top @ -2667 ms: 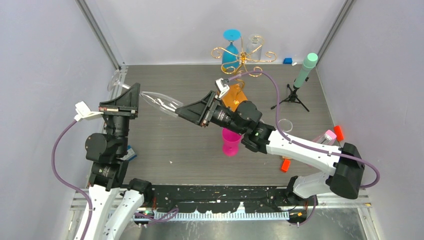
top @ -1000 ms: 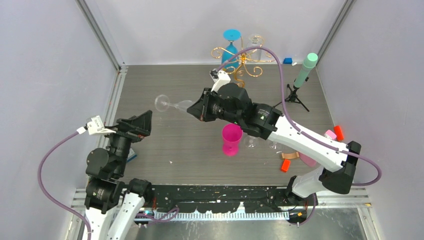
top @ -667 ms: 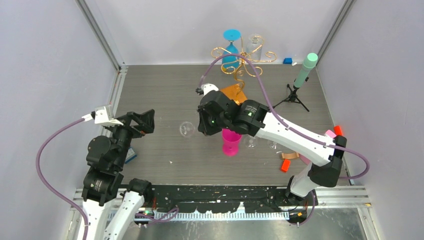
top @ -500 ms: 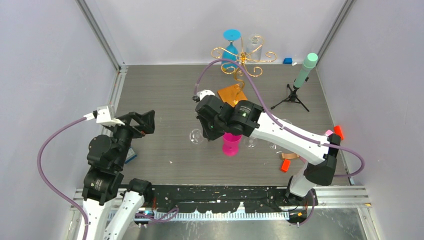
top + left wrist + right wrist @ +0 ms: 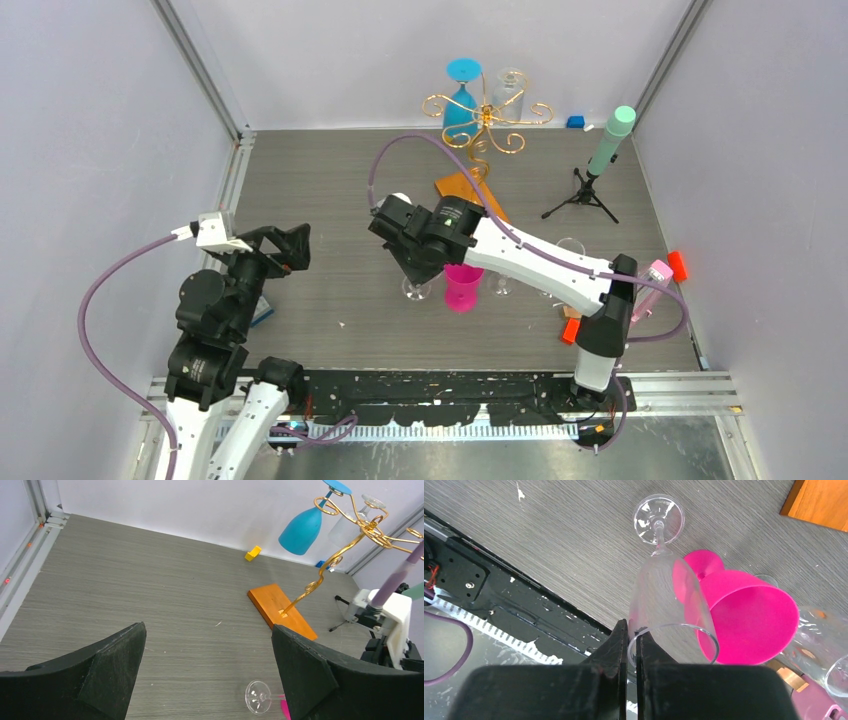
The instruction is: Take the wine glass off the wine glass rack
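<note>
The gold wire wine glass rack (image 5: 487,112) stands at the back on its orange wooden base (image 5: 468,188). A blue glass (image 5: 461,100) and a clear glass (image 5: 508,88) hang from its arms. My right gripper (image 5: 418,266) points down, off the rack, shut on the rim of a clear wine glass (image 5: 659,580). That glass is upright, its foot (image 5: 658,517) at the table beside a pink glass (image 5: 744,615). I cannot tell whether the foot touches the table. My left gripper (image 5: 208,630) is open and holds nothing, to the left of the glass.
A black tripod with a mint cylinder (image 5: 602,165) stands at the right rear. More clear glasses (image 5: 570,250) sit right of the pink glass, with a pink bottle (image 5: 652,278) and red-orange pieces (image 5: 572,330). A yellow block (image 5: 253,553) lies by the back wall.
My right arm swung the clear glass from lying sideways in the air to upright and brought it down toward me beside the pink glass. The left arm drew back earlier and now holds still.
</note>
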You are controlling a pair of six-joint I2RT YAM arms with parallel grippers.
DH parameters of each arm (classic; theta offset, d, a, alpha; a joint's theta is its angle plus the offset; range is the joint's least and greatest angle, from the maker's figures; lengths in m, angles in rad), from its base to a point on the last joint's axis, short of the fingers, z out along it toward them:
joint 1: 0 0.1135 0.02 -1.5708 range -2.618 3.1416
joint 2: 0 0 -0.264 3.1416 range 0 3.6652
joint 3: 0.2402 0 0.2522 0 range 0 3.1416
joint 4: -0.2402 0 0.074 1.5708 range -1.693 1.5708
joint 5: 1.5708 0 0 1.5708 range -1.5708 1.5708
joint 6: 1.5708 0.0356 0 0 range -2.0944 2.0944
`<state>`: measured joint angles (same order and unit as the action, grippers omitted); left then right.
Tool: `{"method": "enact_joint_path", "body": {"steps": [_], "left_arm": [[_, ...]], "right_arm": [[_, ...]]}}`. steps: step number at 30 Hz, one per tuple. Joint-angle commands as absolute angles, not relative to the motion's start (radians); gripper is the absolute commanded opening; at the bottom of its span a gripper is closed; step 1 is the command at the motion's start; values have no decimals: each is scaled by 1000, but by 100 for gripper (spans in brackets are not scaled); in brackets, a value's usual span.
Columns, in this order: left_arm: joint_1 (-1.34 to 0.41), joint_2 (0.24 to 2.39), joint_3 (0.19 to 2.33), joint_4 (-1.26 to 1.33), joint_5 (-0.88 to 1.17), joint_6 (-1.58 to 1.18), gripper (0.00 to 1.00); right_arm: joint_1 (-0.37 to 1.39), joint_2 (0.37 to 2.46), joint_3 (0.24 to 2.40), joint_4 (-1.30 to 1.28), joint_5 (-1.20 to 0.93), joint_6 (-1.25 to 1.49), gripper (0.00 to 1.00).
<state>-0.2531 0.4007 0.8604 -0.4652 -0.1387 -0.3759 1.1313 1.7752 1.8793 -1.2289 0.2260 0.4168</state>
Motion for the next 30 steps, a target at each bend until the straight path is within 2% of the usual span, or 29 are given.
{"method": "enact_joint_path", "body": {"steps": [1, 20, 23, 26, 30], "left_arm": [[-253, 387, 852, -460, -147, -345, 100], [-253, 379, 840, -453, -126, -351, 100], [-253, 380, 844, -453, -125, -351, 100], [-253, 381, 853, -461, -117, -348, 100], [-253, 373, 857, -462, -120, -348, 100]], "right_arm": [[1136, 1795, 1957, -1280, 219, 364, 0], [1136, 1879, 1998, -1340, 144, 302, 8], [1136, 1894, 2012, -1335, 152, 301, 19], [1135, 1913, 2043, -1344, 173, 301, 37], [1133, 1931, 2099, -1347, 199, 297, 50]]}}
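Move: The right hand still pinches the near rim of the upright clear wine glass; its spot on the table is about 4 cm ahead of the hand and 21 cm below. Beside that spot the pink glass stands some 9 cm to its right, and another clear glass about 18 cm to its right and 2 cm farther out. The rack's wooden base lies roughly 25 cm ahead and 12 cm right of the hand. From the left hand, the spot is some 3 cm ahead, 22 cm right and 34 cm below. With the rim still pinched, the right hand sets the wine glass's foot down on the table left of the pink glass, sinking about 1 cm and easing back as much while the wrist turns slightly counter-clockwise. The fingers then open nearly halfway around the rim as the hand edges left, forward and a little lower, about 2 cm down in all. ##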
